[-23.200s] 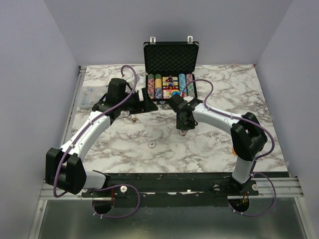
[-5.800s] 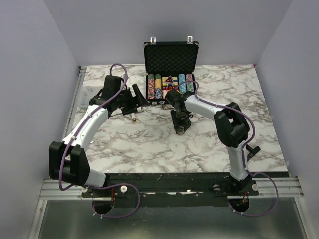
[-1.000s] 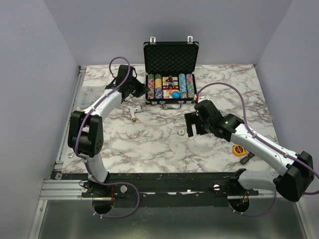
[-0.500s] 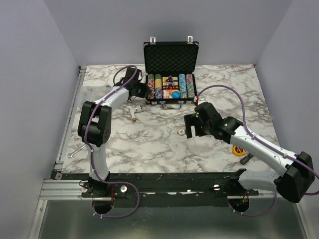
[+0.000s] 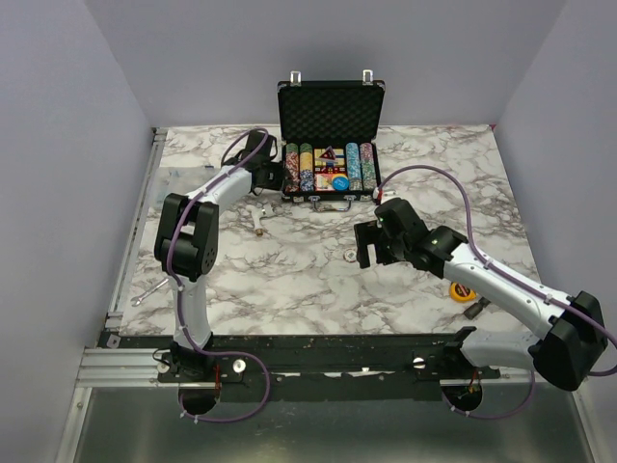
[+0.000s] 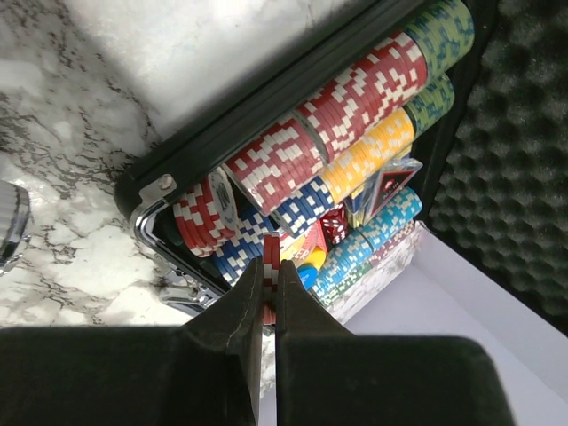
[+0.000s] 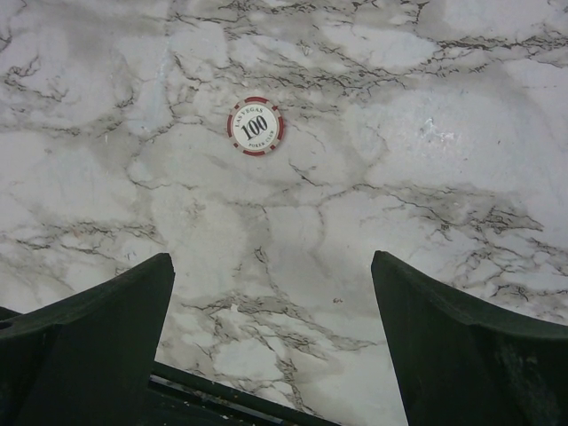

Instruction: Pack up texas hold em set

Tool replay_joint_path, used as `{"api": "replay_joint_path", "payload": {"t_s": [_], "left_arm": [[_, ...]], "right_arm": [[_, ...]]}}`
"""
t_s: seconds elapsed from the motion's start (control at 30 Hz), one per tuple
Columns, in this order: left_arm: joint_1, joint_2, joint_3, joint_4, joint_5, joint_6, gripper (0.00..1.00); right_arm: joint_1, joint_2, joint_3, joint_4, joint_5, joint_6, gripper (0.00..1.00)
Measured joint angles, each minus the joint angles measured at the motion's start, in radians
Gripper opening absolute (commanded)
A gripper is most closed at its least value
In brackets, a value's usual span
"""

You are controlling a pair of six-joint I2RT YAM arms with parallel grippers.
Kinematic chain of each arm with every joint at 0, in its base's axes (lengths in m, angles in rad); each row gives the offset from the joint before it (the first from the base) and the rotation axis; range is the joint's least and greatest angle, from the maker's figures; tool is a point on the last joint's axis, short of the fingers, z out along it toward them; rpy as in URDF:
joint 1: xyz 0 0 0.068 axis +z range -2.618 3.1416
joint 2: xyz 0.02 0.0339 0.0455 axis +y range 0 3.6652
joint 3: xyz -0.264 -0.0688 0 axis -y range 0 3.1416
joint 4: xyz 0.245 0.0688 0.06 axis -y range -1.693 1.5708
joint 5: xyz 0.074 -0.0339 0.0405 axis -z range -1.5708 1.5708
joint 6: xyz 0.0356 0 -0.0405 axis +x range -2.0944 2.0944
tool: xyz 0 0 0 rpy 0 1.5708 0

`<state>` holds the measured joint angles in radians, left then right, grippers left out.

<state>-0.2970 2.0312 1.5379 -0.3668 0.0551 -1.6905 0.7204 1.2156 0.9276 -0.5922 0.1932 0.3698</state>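
Observation:
The black briefcase [image 5: 331, 104] stands open at the back of the table, its chip rows [image 5: 328, 166] packed side by side. My left gripper [image 5: 273, 175] is at the case's left edge, shut on a red-and-white chip [image 6: 270, 257] held on edge between the jaws [image 6: 271, 277]. Beyond it lie the chip rows [image 6: 346, 111], a yellow disc [image 6: 312, 258] and a blue disc [image 6: 306, 276]. My right gripper [image 5: 362, 253] hangs open over the table centre. A loose red-rimmed "100" chip [image 7: 256, 126] lies flat ahead of the open right gripper [image 7: 271, 259].
A yellow-and-black tape measure [image 5: 463, 290] lies by the right arm. A small white plastic object [image 5: 256, 218] sits in front of the case's left corner. The raised foam lid [image 6: 524, 142] stands behind the rows. Pale grey walls enclose the marble table [image 5: 289, 289].
The left arm has swung closer to the case's left side and closed on a chip. The right gripper has shifted up and slightly right near the loose chip.

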Motion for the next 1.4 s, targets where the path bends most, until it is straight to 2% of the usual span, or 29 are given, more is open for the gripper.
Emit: {"api": "replay_joint_path", "payload": {"t_s": [0.3, 0.9, 1.13, 1.27, 1.4], "left_arm": [[0.0, 0.0, -0.001, -0.072, -0.007, -0.046, 0.0], [0.003, 0.036, 0.009, -0.053, -0.007, -0.09, 0.01], [0.008, 0.039, 0.01, -0.043, -0.006, -0.092, 0.15], [0.012, 0.041, 0.01, -0.033, -0.006, -0.092, 0.29], [0.022, 0.041, 0.009, -0.013, -0.003, -0.092, 0.34]], "right_arm": [[0.0, 0.003, -0.004, 0.001, 0.0, 0.002, 0.95], [0.0, 0.002, -0.015, 0.005, -0.007, 0.005, 0.95], [0.0, 0.002, -0.016, 0.008, -0.009, 0.005, 0.95], [0.0, 0.002, -0.017, 0.008, -0.01, 0.005, 0.95], [0.0, 0.002, -0.017, 0.008, -0.009, 0.006, 0.95]]}}
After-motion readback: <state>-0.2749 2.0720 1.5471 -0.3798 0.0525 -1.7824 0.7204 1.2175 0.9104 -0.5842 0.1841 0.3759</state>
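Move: The held chip is bound for the near-left corner of the case, at the front end of the red chip row, about 1 cm back of the left hand and 3 cm below it. The red row's middle lies some 8 cm ahead; the blue-and-yellow row's middle is 4 cm right of that. The blue disc sits 14 cm right, level with the hand. From the right hand the row's front end is roughly 25 cm ahead, 24 cm left. The chip, still pinched in the left fingers, is lowered about 2 cm into the front of the red row: first down and back about a centimetre, the fingertips tipping some 5 degrees steeper, then a pause and down again while easing forward. There the fingers open to about a third, letting go of the chip, and the hand starts creeping forward and left. ##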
